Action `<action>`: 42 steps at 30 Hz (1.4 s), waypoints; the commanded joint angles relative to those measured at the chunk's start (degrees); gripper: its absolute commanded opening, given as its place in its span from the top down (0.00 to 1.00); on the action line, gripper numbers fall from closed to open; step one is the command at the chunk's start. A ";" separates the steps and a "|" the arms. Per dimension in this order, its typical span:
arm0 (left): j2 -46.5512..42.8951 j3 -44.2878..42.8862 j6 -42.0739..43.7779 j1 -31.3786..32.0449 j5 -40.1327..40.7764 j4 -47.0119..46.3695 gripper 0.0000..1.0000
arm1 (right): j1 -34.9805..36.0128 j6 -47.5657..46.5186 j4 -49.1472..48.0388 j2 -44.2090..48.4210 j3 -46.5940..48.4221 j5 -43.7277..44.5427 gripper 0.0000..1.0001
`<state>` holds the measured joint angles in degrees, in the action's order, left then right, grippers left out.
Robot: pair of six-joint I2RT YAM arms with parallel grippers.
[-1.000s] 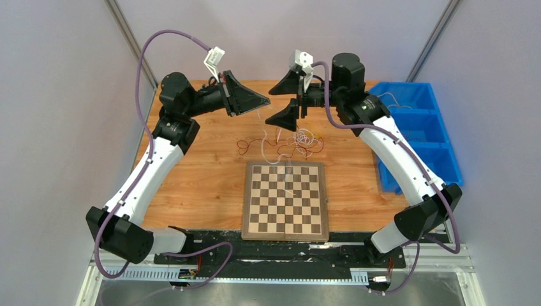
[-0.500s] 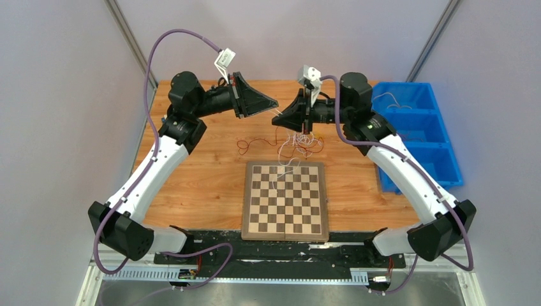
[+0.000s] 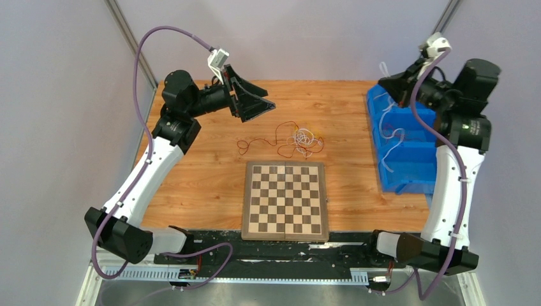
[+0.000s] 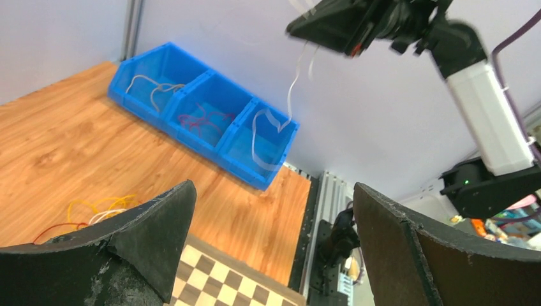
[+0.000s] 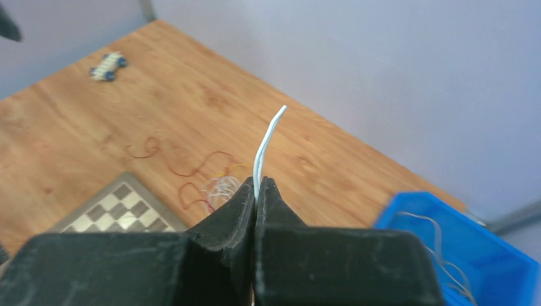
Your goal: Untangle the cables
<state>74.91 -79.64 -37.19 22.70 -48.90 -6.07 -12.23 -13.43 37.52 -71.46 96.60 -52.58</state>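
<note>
The cables (image 3: 300,139) lie as a small tangle of white, red and yellow strands on the wooden table beyond the chessboard, and also show in the wrist views (image 4: 96,209) (image 5: 220,187). My right gripper (image 3: 386,83) (image 5: 256,185) is raised over the blue bin and shut on one white cable (image 5: 264,143). That white cable (image 3: 390,131) (image 4: 290,95) dangles down into the bin. My left gripper (image 3: 261,102) (image 4: 273,188) hovers left of the tangle, open, with nothing between its fingers.
The three-compartment blue bin (image 3: 413,182) (image 4: 167,48) (image 5: 440,213) sits at the table's right edge, with white and red wires inside. A chessboard (image 3: 285,199) lies front and centre. A small wheeled object (image 5: 105,66) rests at the table's far left.
My right gripper closed on a white cable held up by my left gripper and swung right, up over the blue bin, carrying the cable along. My left gripper opened.
</note>
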 commanded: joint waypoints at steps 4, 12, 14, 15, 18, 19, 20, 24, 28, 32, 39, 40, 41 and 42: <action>-3.42 2.01 6.81 -0.20 0.78 3.18 0.00 | -14.24 -10.66 10.01 -4.09 7.94 -6.33 1.00; -5.78 3.52 11.14 -0.88 1.96 8.52 0.00 | -22.10 -32.39 15.67 -7.77 1.77 -6.01 1.00; -6.54 4.48 11.70 -1.33 2.23 8.75 0.00 | -23.32 -39.38 15.80 -7.36 -2.92 -4.42 1.00; -6.76 5.17 11.88 -1.54 2.32 8.95 0.00 | -23.70 -42.84 15.76 -7.08 -5.42 -3.29 1.00; -7.70 6.62 12.70 -1.92 2.62 9.79 0.00 | -23.95 -51.32 15.89 -7.30 -12.07 0.15 1.00; -7.78 6.83 13.07 -2.10 2.65 10.04 0.00 | -23.98 -53.37 15.89 -7.81 -13.70 1.33 1.00; -7.97 7.21 13.35 -2.16 2.71 10.60 0.00 | -23.98 -55.11 15.99 -8.62 -14.99 2.39 1.00; -8.31 8.10 14.36 -2.75 2.78 11.80 0.00 | -23.97 -58.22 16.12 -13.91 -15.47 6.19 1.00; -8.14 7.91 16.00 -2.92 2.87 13.86 0.00 | -23.97 -65.34 21.62 -17.72 -14.14 11.37 0.97; -8.09 7.83 18.07 -3.15 3.45 16.12 0.00 | -23.98 -69.30 28.33 -20.60 -12.65 18.08 0.58; -6.57 7.34 22.70 -3.54 5.62 24.05 0.00 | -22.34 -66.83 41.42 -19.05 -4.62 9.67 0.25; -6.55 7.54 23.06 -3.78 5.73 24.24 0.00 | -21.14 -65.23 41.79 -18.21 -4.55 8.36 0.25; -6.47 8.09 23.18 -3.92 6.10 24.41 0.00 | -19.29 -63.56 41.69 -17.37 -4.80 6.96 0.25; -6.46 8.35 23.14 -4.14 6.28 24.38 0.00 | -17.81 -61.30 40.99 -16.20 -5.28 5.72 0.24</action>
<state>68.38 -71.50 -17.32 19.46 -44.10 15.99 -34.65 -78.48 73.45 -92.40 89.54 -38.76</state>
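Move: The right hand pinches a white cable that dangles below it. The blue bin's nearest compartment lies about 20 cm to its right, level fore and aft and some 42 cm below; the middle compartment, with the red cable, is 14 cm farther out than that one. From the left hand, empty and open, the tangled cables lie about 17 cm ahead, 14 cm right and 44 cm below; the chessboard's middle is 9 cm back, 8 cm right. The right fingers let go of the white cable over the bin's nearest compartment: the hand swings about 20 cm right, sinks nearly 30 cm as the fingers tip down, opens wide near the bottom, then starts rising and edging left. The left hand, still open, sinks about 10 cm and drifts 4 cm left, its fingers tipping down, closing some of the height to the tangled cables. ##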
